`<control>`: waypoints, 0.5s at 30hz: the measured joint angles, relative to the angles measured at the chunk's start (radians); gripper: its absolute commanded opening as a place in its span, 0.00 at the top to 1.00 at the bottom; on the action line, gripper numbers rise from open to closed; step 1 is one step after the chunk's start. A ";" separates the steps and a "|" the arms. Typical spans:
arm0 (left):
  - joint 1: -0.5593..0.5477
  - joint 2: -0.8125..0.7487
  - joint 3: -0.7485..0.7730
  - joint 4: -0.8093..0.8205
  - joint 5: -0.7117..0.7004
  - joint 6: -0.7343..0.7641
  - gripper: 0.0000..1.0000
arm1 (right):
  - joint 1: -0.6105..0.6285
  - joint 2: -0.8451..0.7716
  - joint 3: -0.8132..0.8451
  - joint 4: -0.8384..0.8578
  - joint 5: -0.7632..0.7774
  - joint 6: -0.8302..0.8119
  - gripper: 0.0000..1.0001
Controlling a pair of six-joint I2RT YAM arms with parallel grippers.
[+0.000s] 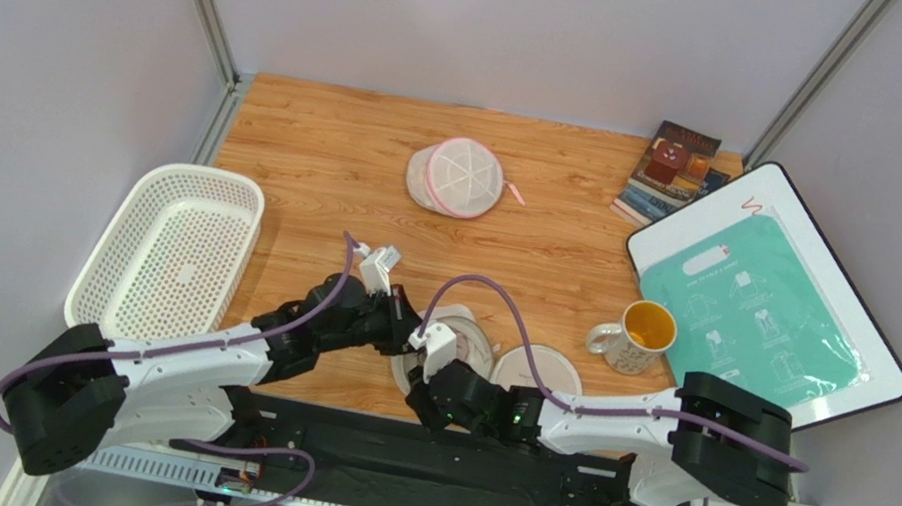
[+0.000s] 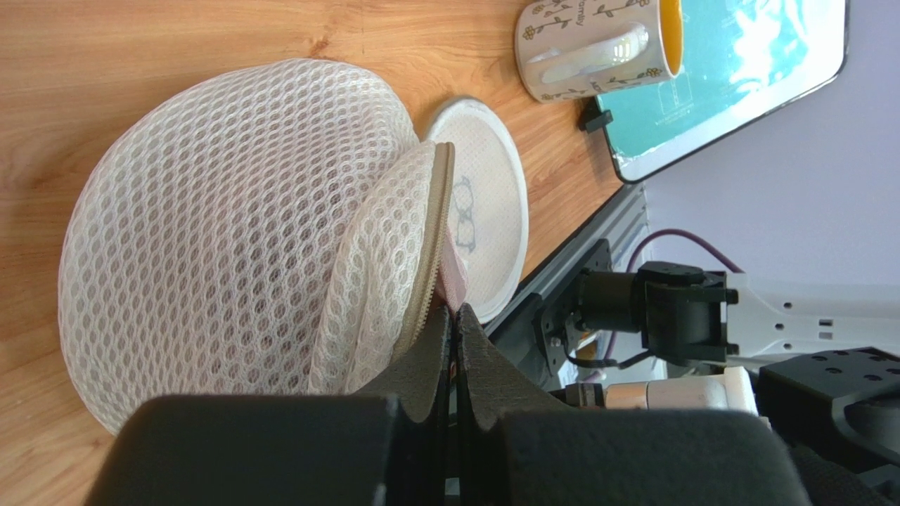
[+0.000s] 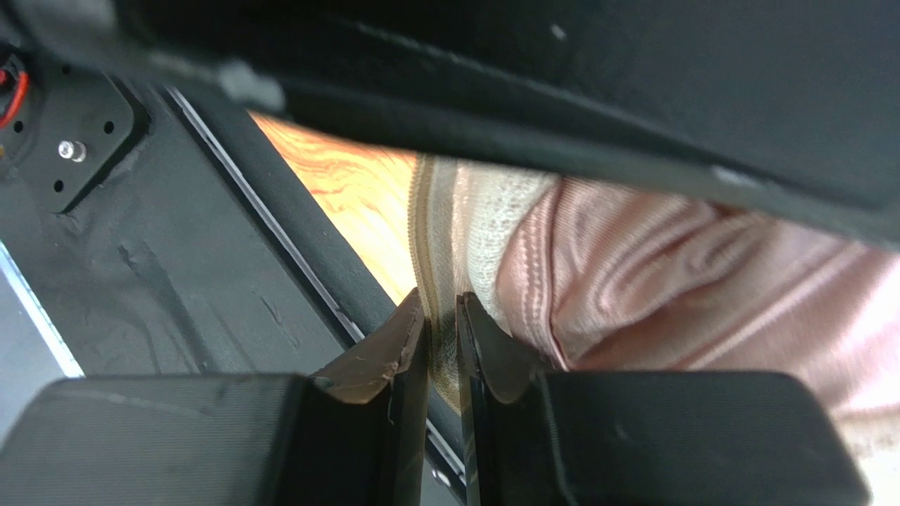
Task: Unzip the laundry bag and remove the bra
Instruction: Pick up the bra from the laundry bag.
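The laundry bag (image 1: 459, 331) is a domed beige-white mesh pouch (image 2: 232, 211) near the table's front edge, its zip rim gaping. Its flat round face with the dark bra pictogram (image 2: 488, 190) lies beside it. The pink bra (image 2: 453, 276) peeks out at the opening and shows as shiny folds in the right wrist view (image 3: 676, 285). My left gripper (image 2: 456, 314) is shut, its tips pinching the pink edge at the opening (image 1: 407, 332). My right gripper (image 3: 442, 312) is slightly open around the bag's beige zip rim (image 3: 433, 232), at the bag's near edge (image 1: 419, 384).
A white mesh basket (image 1: 165, 249) stands at the left. A round pouch with pink trim (image 1: 466, 178) lies at the back. A yellow-lined mug (image 1: 637, 334), a teal board in a white frame (image 1: 769, 297) and books (image 1: 674, 166) are at the right.
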 measured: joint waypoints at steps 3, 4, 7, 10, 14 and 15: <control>0.000 -0.006 -0.007 0.019 -0.003 -0.025 1.00 | 0.000 0.019 0.000 0.032 -0.008 -0.001 0.80; 0.000 -0.011 -0.007 0.023 -0.003 -0.030 1.00 | 0.000 0.026 0.000 0.041 -0.009 0.000 0.80; 0.007 -0.041 -0.010 0.014 -0.011 -0.036 1.00 | 0.000 0.043 0.000 0.087 -0.014 0.000 0.73; 0.013 -0.080 -0.010 -0.020 -0.023 -0.025 1.00 | 0.000 0.043 0.002 0.097 -0.026 0.002 0.58; 0.024 -0.123 -0.008 -0.075 -0.042 0.008 1.00 | 0.002 -0.009 0.018 -0.017 -0.023 0.004 0.36; 0.028 -0.130 -0.008 -0.094 -0.046 0.023 1.00 | 0.002 -0.042 0.023 -0.062 -0.021 0.002 0.30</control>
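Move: The bra lies bunched in the open laundry bag, its middle about 4 cm ahead of the right fingertips, some 2 cm to their right and slightly lower; the bag's near zipper rim is right at those tips, about 1 cm below. The bag's round lid lies flat some 17 cm to the right hand's right and 4 cm ahead. From the left hand, the bra's middle is roughly 4 cm back, 4 cm to its right and 7 cm down. The right hand, its partly closed fingers straddling the bag's near zipper rim beside the bra, first slides about 1.5 cm left at nearly level height, then turns back right by as much while the fingers spread from nearly shut to more than half open, coming up about 1 cm with them clear of the rim. The left hand stays shut on pink cloth at the bag's raised edge and draws it upward, then left, ending about 2 cm to the left and 1.5 cm higher, its wrist turning only a few degrees. ##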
